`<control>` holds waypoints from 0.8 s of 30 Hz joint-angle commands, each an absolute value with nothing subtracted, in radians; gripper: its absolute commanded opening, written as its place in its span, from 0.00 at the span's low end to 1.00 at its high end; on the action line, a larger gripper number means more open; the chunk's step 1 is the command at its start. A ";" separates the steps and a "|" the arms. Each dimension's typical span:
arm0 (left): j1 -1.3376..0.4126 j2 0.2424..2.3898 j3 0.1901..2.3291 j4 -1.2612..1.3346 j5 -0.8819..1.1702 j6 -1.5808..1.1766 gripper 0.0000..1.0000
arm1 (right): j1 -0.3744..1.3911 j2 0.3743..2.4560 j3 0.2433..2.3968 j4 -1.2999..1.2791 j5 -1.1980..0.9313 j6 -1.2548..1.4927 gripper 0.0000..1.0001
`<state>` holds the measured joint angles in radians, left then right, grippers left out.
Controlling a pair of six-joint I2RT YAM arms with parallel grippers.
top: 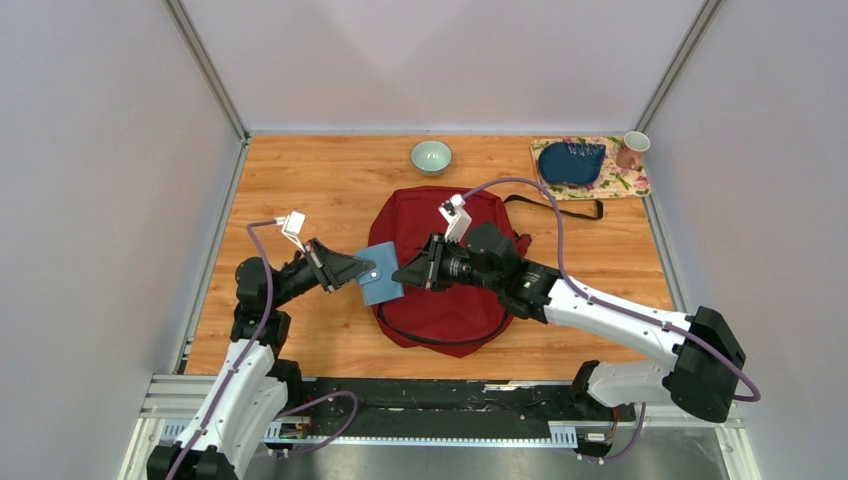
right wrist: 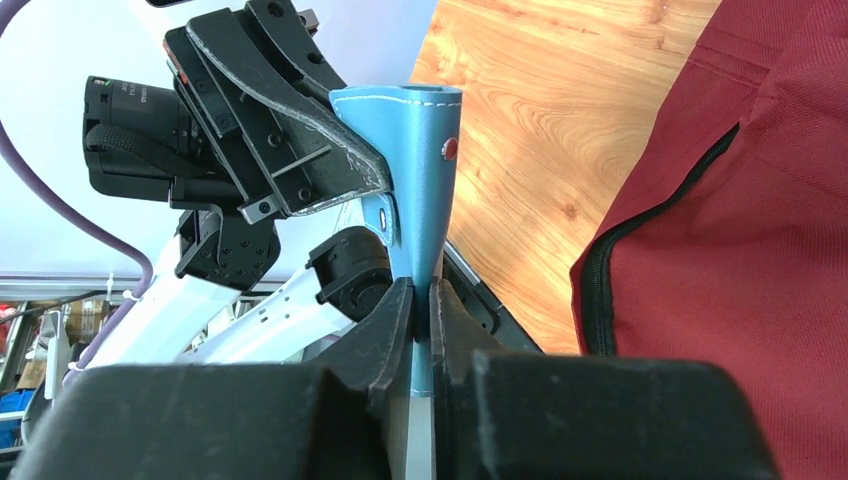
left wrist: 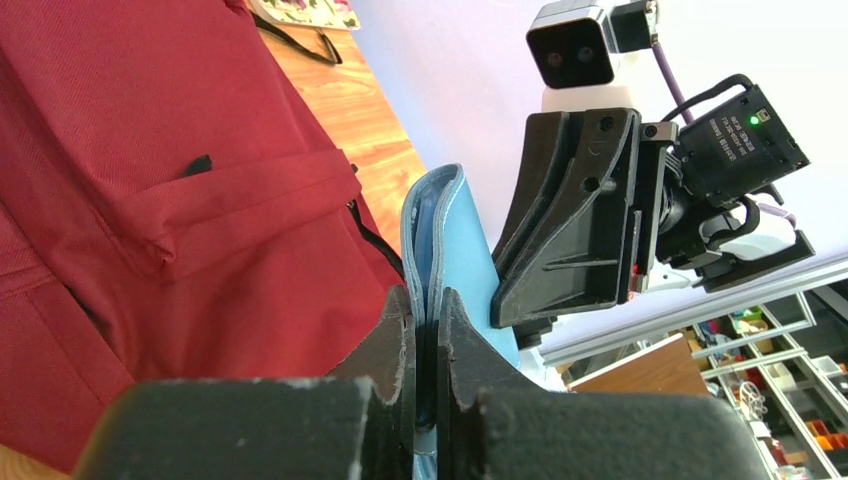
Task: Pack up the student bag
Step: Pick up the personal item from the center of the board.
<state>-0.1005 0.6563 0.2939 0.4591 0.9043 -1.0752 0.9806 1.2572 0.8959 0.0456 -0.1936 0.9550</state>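
The student bag [top: 450, 300] is a dark red backpack lying flat at the table's middle; its red cloth also fills the left wrist view [left wrist: 150, 200] and the right wrist view's right side [right wrist: 740, 250]. A small blue notebook with a snap [top: 380, 273] hangs above the bag's left edge, held from both sides. My left gripper [top: 365, 272] is shut on its left edge, jaws pinching the cover [left wrist: 455, 240]. My right gripper [top: 402, 274] is shut on the opposite edge [right wrist: 420, 170]. The bag's zipper line [right wrist: 600, 290] shows black.
A pale green bowl [top: 431, 156] stands behind the bag. At the back right a floral mat [top: 620, 185] carries a dark blue pouch [top: 570, 162], with a mug [top: 632, 150] beside it. A black strap [top: 570, 207] trails right from the bag. Walls close in on three sides.
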 commanded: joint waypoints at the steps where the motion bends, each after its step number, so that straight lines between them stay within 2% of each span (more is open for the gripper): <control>1: -0.106 0.640 0.296 0.446 0.917 -1.049 0.00 | 0.983 1.252 0.927 0.135 -0.213 0.974 0.16; 2: -0.106 0.637 0.298 0.442 0.917 -1.042 0.00 | 0.983 1.253 0.923 0.135 -0.213 0.976 0.27; 4: -0.106 0.637 0.304 0.434 0.922 -1.037 0.00 | 0.983 1.244 0.919 0.126 -0.207 0.976 0.39; 5: -0.106 0.635 0.307 0.434 0.926 -1.034 0.00 | 0.983 1.240 0.917 0.120 -0.204 0.976 0.49; 8: -0.106 0.638 0.316 0.439 0.957 -1.025 0.00 | 0.971 1.186 0.901 0.092 -0.184 0.971 0.62; 11: -0.104 0.643 0.316 0.471 0.986 -1.032 0.00 | 0.942 1.122 0.870 0.058 -0.152 0.966 0.68; 14: -0.104 0.676 0.311 0.596 1.052 -1.090 0.00 | 0.925 1.066 0.844 0.054 -0.133 0.951 0.70; 19: -0.106 0.748 0.301 0.855 1.136 -1.227 0.00 | 0.914 1.060 0.871 0.003 -0.208 0.872 0.71; 24: -0.135 0.807 0.336 0.966 1.213 -1.273 0.00 | 0.914 1.112 0.899 -0.038 -0.299 0.859 0.70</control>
<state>-0.1097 0.7803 0.2951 0.7670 1.1168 -1.2083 0.9138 1.0824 0.8600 -0.0120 -0.2207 0.9012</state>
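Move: The personal item, a blue wallet, hangs in the air pinched from both sides: its middle is about 2 cm to the right of the left hand point and 1 cm back, and about 2 cm to the left of the right one. The red bag's middle lies some 20 cm below both, roughly 13 cm right and 3 cm ahead of the left hand. The bowl stands about 24 cm ahead and 10 cm right of the left hand, also about 20 cm lower. Up and to the right the right hand comes away, about 4 cm each way, its fingers opening wide at once to let go of the wallet's right side, and it sinks back a little at the end. The left hand keeps its pinch on the other side and draws the wallet some 3 cm back and slightly to the right, rising a little late on while turning clockwise. ##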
